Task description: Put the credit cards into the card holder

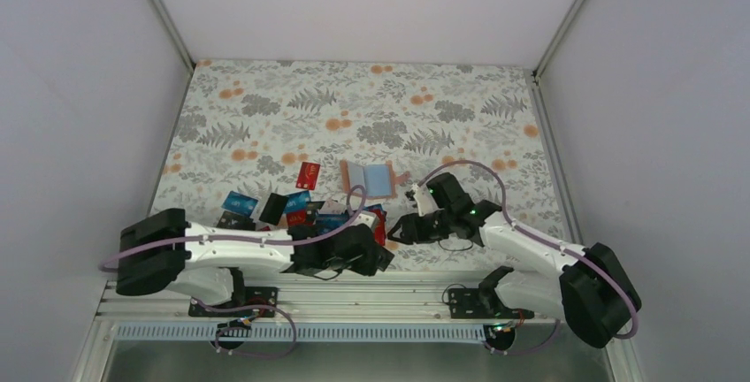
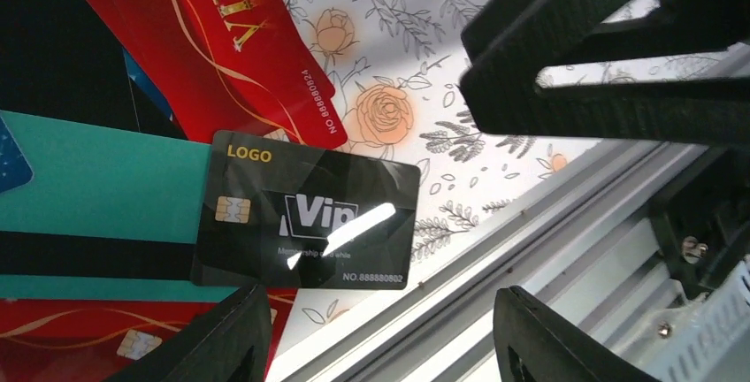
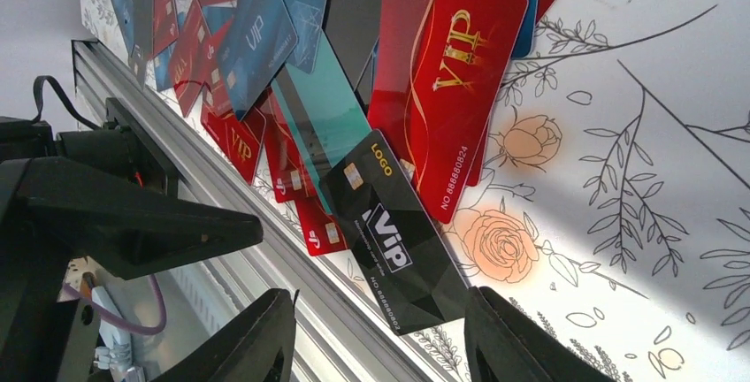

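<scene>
The credit cards (image 1: 287, 210) lie in a loose heap near the table's front edge, left of centre. One red card (image 1: 309, 173) rests apart, further back. The card holder (image 1: 367, 179) lies unfolded beyond the heap, its pale blue inside up. A black VIP card (image 2: 305, 223) (image 3: 398, 240) sits at the heap's near corner, over a teal card (image 2: 88, 187) and beside a red VIP card (image 2: 239, 46). My left gripper (image 2: 385, 342) is open just short of the black card, holding nothing. My right gripper (image 3: 380, 347) is open, with the black card lying on the table below its fingers.
The aluminium rail (image 2: 531, 240) of the table's front edge runs right beside the black card. Both grippers (image 1: 389, 239) crowd together over that corner, and the right one's fingers (image 2: 610, 55) fill the top right of the left wrist view. White walls enclose the table.
</scene>
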Available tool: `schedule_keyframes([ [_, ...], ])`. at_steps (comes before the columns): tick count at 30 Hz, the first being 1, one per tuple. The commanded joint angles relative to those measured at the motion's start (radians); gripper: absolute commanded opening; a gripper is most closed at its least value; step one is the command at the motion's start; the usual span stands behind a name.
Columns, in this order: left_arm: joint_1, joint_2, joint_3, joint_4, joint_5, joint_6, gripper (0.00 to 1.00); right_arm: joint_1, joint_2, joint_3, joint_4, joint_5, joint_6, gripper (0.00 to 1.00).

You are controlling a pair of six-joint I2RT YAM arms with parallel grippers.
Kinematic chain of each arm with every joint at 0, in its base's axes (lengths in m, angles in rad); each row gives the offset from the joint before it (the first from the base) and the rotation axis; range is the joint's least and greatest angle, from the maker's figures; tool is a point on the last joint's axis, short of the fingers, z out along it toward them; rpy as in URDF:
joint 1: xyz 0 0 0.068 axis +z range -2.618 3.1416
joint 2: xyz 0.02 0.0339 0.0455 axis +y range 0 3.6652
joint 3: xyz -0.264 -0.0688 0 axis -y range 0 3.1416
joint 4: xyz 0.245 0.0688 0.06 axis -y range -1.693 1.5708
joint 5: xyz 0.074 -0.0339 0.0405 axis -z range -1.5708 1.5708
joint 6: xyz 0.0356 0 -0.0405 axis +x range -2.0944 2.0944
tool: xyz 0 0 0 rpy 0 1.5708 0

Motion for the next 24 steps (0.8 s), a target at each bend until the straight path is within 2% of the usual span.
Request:
schedule_keyframes([
  [1,-0.008,0.048,0.014,0.043,-0.026,-0.071,0.60,0.022,-0.006,-0.042,0.088,-0.015,0.020,0.51],
  [5,-0.007,0.091,0.046,-0.002,-0.064,-0.107,0.46,0.029,-0.010,-0.059,0.099,-0.005,0.034,0.50],
  [14,0.000,0.157,0.099,-0.103,-0.135,-0.172,0.30,0.036,-0.013,-0.065,0.100,0.014,0.057,0.48],
  [24,0.010,0.188,0.074,-0.092,-0.095,-0.199,0.25,0.041,0.006,-0.067,0.107,0.025,0.059,0.47],
])
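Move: The black Vip card, outermost at the right end of the pile, lies about 2 cm ahead of the left hand, 3 cm to its right and 7 cm below. The teal card tucked under it is roughly 5 cm ahead and 4 cm to the left of the left hand; the red VIP card is some 9 cm ahead and 1 cm to the right. From the right hand the black card is about 5 cm left, 2 cm back and 7 cm down. No touch can be made out yet: the left hand sinks about 4 cm towards the black Vip card, edging nearly 2 cm forward and drifting slightly left late on. On the way its fingers close from well open to a narrow gap, and the hand turns some 10 degrees counter-clockwise. The right hand settles about 1 cm and then waits beside the card's right end, fingers still half open. ##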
